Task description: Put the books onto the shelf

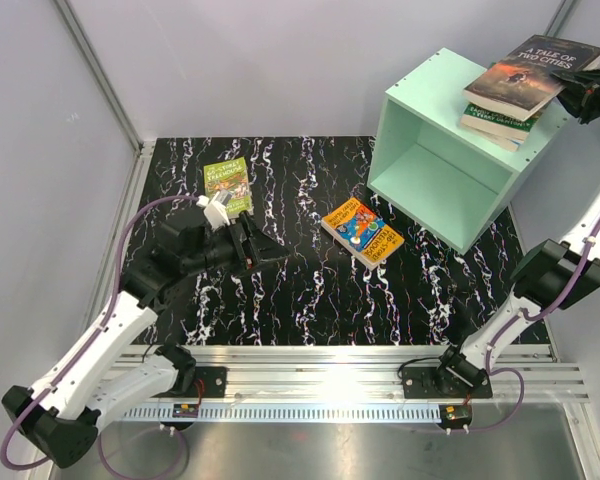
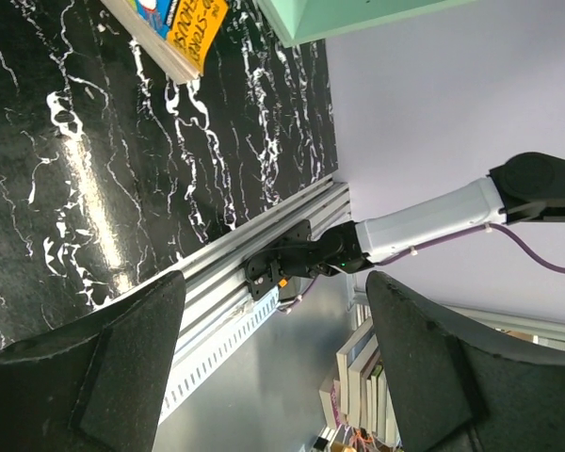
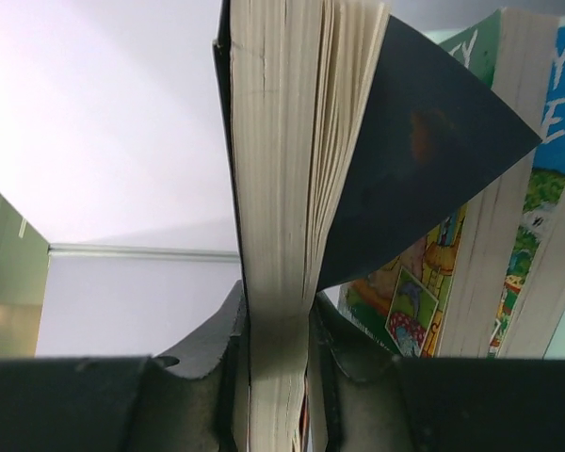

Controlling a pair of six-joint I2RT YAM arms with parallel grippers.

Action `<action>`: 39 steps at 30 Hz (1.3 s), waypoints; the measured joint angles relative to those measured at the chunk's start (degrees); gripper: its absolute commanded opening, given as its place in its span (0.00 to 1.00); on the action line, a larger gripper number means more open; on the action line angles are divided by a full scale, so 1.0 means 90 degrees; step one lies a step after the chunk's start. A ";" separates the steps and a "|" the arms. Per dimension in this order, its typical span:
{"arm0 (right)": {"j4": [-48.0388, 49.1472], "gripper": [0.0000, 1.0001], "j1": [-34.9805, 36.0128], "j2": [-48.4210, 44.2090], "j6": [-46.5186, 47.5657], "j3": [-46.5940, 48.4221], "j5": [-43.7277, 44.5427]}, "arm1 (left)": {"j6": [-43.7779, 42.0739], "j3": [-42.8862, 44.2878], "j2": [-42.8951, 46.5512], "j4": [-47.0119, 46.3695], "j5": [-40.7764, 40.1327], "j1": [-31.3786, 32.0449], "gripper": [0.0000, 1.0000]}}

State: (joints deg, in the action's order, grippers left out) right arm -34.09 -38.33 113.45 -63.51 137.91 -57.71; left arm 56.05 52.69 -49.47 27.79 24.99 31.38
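Note:
The mint-green shelf (image 1: 432,95) stands at the back right, its open face toward the table. On its top lies a stack of books. The dark "A Tale of Two Cities" (image 1: 528,72) is uppermost, over a green-covered book (image 1: 498,122). My right gripper (image 1: 572,94) is shut on the dark book's edge. In the right wrist view the pages (image 3: 278,169) sit clamped in the right gripper (image 3: 278,350), with bright Treehouse covers (image 3: 424,292) beside them. A lime-green book (image 1: 228,184) and an orange-blue book (image 1: 362,232) lie flat on the table. My left gripper (image 1: 256,246) hovers open between them, holding nothing.
The black marbled table (image 1: 310,290) ends at an aluminium rail (image 1: 330,365) in front. Grey walls close in the left, back and right. In the left wrist view, the orange-blue book (image 2: 174,28) is at the top and the right arm (image 2: 433,218) crosses beyond the rail.

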 measured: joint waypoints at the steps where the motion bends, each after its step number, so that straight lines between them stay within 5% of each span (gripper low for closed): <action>1: 0.0024 0.00 0.0005 0.0000 -0.0024 -0.0022 -0.0092 | -0.0012 0.0000 -0.0061 0.0000 0.0002 0.0000 0.80; 14: -0.1260 0.06 0.0012 0.0000 0.0976 -0.0398 -0.0255 | -0.0024 0.0000 -0.0316 -0.0036 0.0051 -0.0005 0.79; 16: -0.1396 0.19 0.0015 0.0000 0.1146 -0.0396 -0.0216 | -0.0044 0.0015 -0.0335 -0.0041 0.0061 -0.0005 0.79; 17: -0.1460 0.39 0.0015 0.0000 0.1224 -0.0396 -0.0197 | -0.0049 0.0027 -0.0350 -0.0041 0.0066 -0.0005 0.79; 19: -0.1639 0.56 0.0010 0.0000 0.1338 -0.0396 -0.0163 | -0.0068 0.0027 -0.0357 -0.0039 0.0070 -0.0005 0.79; 22: -0.1719 0.65 -0.0022 -0.0015 0.1389 -0.0282 -0.0221 | -0.0075 0.0027 -0.0355 -0.0039 0.0073 -0.0005 0.79; 23: -0.1773 0.89 -0.0034 -0.0039 0.1423 -0.0262 -0.0204 | -0.0073 0.0027 -0.0352 -0.0036 0.0073 -0.0005 0.79; 26: -0.1778 1.00 -0.0117 -0.0138 0.1484 -0.0155 -0.0289 | -0.0073 0.0027 -0.0316 -0.0036 0.0073 -0.0005 0.79; 39: -0.3742 1.00 -0.0602 -0.0614 0.2616 -0.0459 0.0981 | -0.0078 0.0022 -0.0146 -0.0005 0.0168 -0.0005 0.79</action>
State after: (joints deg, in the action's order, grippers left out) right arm -67.77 -43.75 107.92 -39.97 133.78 -48.88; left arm 55.35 52.88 -50.78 27.75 26.50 31.33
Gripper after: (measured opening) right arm 0.994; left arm 0.793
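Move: My right hand still grips A Tale of Two Cities by its right-hand side; the book's middle is about 7 cm to the left and 1 cm farther out. The green 104-Storey book on top of the pile, where it is going, lies some 9 cm left, 2 cm ahead and 9 cm below. The shelf top's middle is about 14 cm left, 1 cm ahead, 12 cm down. From my left hand, that green book is roughly 53 cm right, 30 cm ahead and 10 cm higher. I lower A Tale of Two Cities onto the green book with my right hand, sinking about 5 cm and tipping the hand nose-down some 10 degrees. Then I open my fingers wide, let go of the book and draw back some 6 cm towards my base, drifting a little right, ending lower still and tipped about 20 degrees. ##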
